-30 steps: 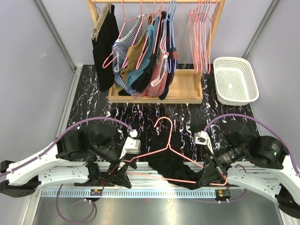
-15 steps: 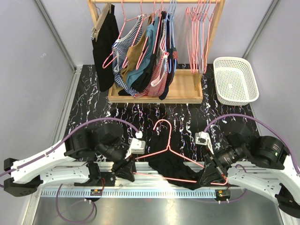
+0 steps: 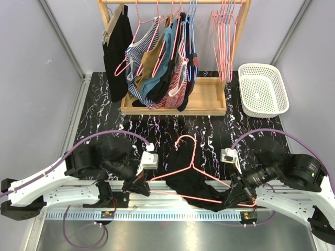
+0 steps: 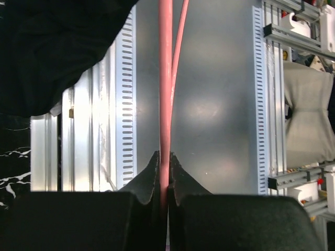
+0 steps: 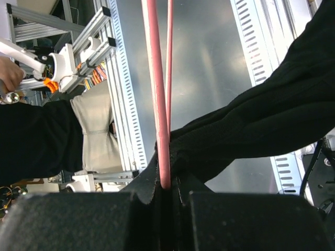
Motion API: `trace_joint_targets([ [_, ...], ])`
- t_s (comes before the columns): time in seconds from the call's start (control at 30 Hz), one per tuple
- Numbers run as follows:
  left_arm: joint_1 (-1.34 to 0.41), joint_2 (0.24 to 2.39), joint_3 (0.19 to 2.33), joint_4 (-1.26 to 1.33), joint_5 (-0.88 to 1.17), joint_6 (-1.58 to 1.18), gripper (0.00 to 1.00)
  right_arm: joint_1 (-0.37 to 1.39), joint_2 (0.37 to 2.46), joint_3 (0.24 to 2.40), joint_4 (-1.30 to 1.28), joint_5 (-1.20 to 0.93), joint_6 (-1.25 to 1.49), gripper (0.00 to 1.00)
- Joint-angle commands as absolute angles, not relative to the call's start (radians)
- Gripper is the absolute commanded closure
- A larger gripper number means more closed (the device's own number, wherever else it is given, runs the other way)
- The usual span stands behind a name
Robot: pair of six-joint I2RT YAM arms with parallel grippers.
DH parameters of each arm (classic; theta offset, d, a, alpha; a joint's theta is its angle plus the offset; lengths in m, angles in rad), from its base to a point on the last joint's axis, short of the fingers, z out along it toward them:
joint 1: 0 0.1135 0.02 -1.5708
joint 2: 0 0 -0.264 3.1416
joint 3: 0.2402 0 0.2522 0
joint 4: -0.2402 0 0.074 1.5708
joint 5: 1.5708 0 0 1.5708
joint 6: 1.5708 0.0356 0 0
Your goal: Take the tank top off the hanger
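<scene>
A pink wire hanger (image 3: 189, 166) lies over the table's near edge, its hook (image 3: 184, 139) pointing away from the arms. The black tank top (image 3: 189, 184) hangs bunched on its lower bar and right side. My left gripper (image 3: 142, 188) is shut on the hanger's left end; in the left wrist view the pink wire (image 4: 165, 104) runs straight out from between the closed fingers, with the tank top (image 4: 52, 47) at upper left. My right gripper (image 3: 236, 195) is shut on the hanger's right end (image 5: 159, 104), with tank top fabric (image 5: 272, 120) pressed against the jaws.
A wooden rack (image 3: 209, 102) at the back holds several hung garments (image 3: 162, 63) and empty pink hangers (image 3: 224, 31). A white basket (image 3: 247, 70) stands at the back right. Slotted aluminium rails (image 3: 172, 214) run along the near edge under the hanger.
My left gripper, open a second ago, has closed on the hanger's left end. The hanger has shifted slightly to the right. The right gripper has kept its grip.
</scene>
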State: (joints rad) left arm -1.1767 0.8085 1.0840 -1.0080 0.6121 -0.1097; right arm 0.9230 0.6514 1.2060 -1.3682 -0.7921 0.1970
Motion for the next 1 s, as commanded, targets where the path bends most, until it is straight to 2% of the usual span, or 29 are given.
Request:
trace_joint_targets([
  [0.0, -1.172, 0.838, 1.089, -0.963, 0.681, -0.084, 1.0, 0.925, 0.649, 1.23, -1.321, -0.805, 0.204, 1.0],
  [0.1, -1.172, 0.835, 1.098, -0.966, 0.671, -0.078, 1.0, 0.925, 0.644, 1.223, -1.327, -0.776, 0.209, 1.0],
  [0.2, -1.17, 0.822, 1.112, -0.982, 0.573, -0.09, 1.0, 0.925, 0.646, 1.209, -1.338, -0.707, 0.213, 1.0],
  [0.23, -1.169, 0.819, 1.114, -0.985, 0.546, -0.098, 1.0, 0.925, 0.647, 1.206, -1.339, -0.675, 0.213, 0.9],
  [0.3, -1.169, 0.816, 1.123, -0.988, 0.366, -0.148, 1.0, 0.927, 0.655, 1.223, -1.351, -0.579, 0.225, 0.49],
  [0.33, -1.169, 0.827, 1.129, -1.011, 0.295, -0.167, 1.0, 0.925, 0.66, 1.238, -1.361, -0.422, 0.239, 0.16],
  [0.37, -1.167, 0.836, 1.132, -1.023, 0.225, -0.188, 1.0, 0.925, 0.664, 1.247, -1.362, -0.326, 0.271, 0.01],
  [0.4, -1.166, 0.845, 1.134, -1.05, 0.122, -0.227, 1.0, 0.925, 0.669, 1.259, -1.367, -0.128, 0.297, 0.0],
  [0.5, -1.155, 0.865, 1.12, -1.06, 0.068, -0.268, 1.0, 0.925, 0.679, 1.299, -1.381, 0.151, 0.392, 0.0],
  [0.7, -1.15, 0.865, 1.164, -1.074, 0.003, -0.322, 1.0, 0.925, 0.753, 1.29, -1.413, 0.475, 0.607, 0.0],
  [0.83, -1.149, 0.842, 1.206, -1.08, -0.081, -0.354, 1.0, 0.925, 0.784, 1.18, -1.275, 0.418, 0.617, 0.0],
  [0.97, -1.147, 0.83, 1.21, -1.068, -0.049, -0.368, 1.0, 0.925, 0.819, 1.065, -1.08, 0.273, 0.603, 0.0],
])
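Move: The right fingers hold the hanger near its right corner, with cloth bunched there; the black tank top's middle lies about 15 cm to this hand's left, 6 cm farther out and some 9 cm lower. The hanger's hook is roughly 22 cm ahead and 19 cm left, its right corner some 6 cm right and 2 cm back. From the left hand, shut on the hanger's other corner, the tank top is about 17 cm right, 4 cm ahead and 7 cm below. Right opens off the hanger, sweeping about 18 cm forward; left, still gripping, swings forward, turning some 35 degrees counter-clockwise. ##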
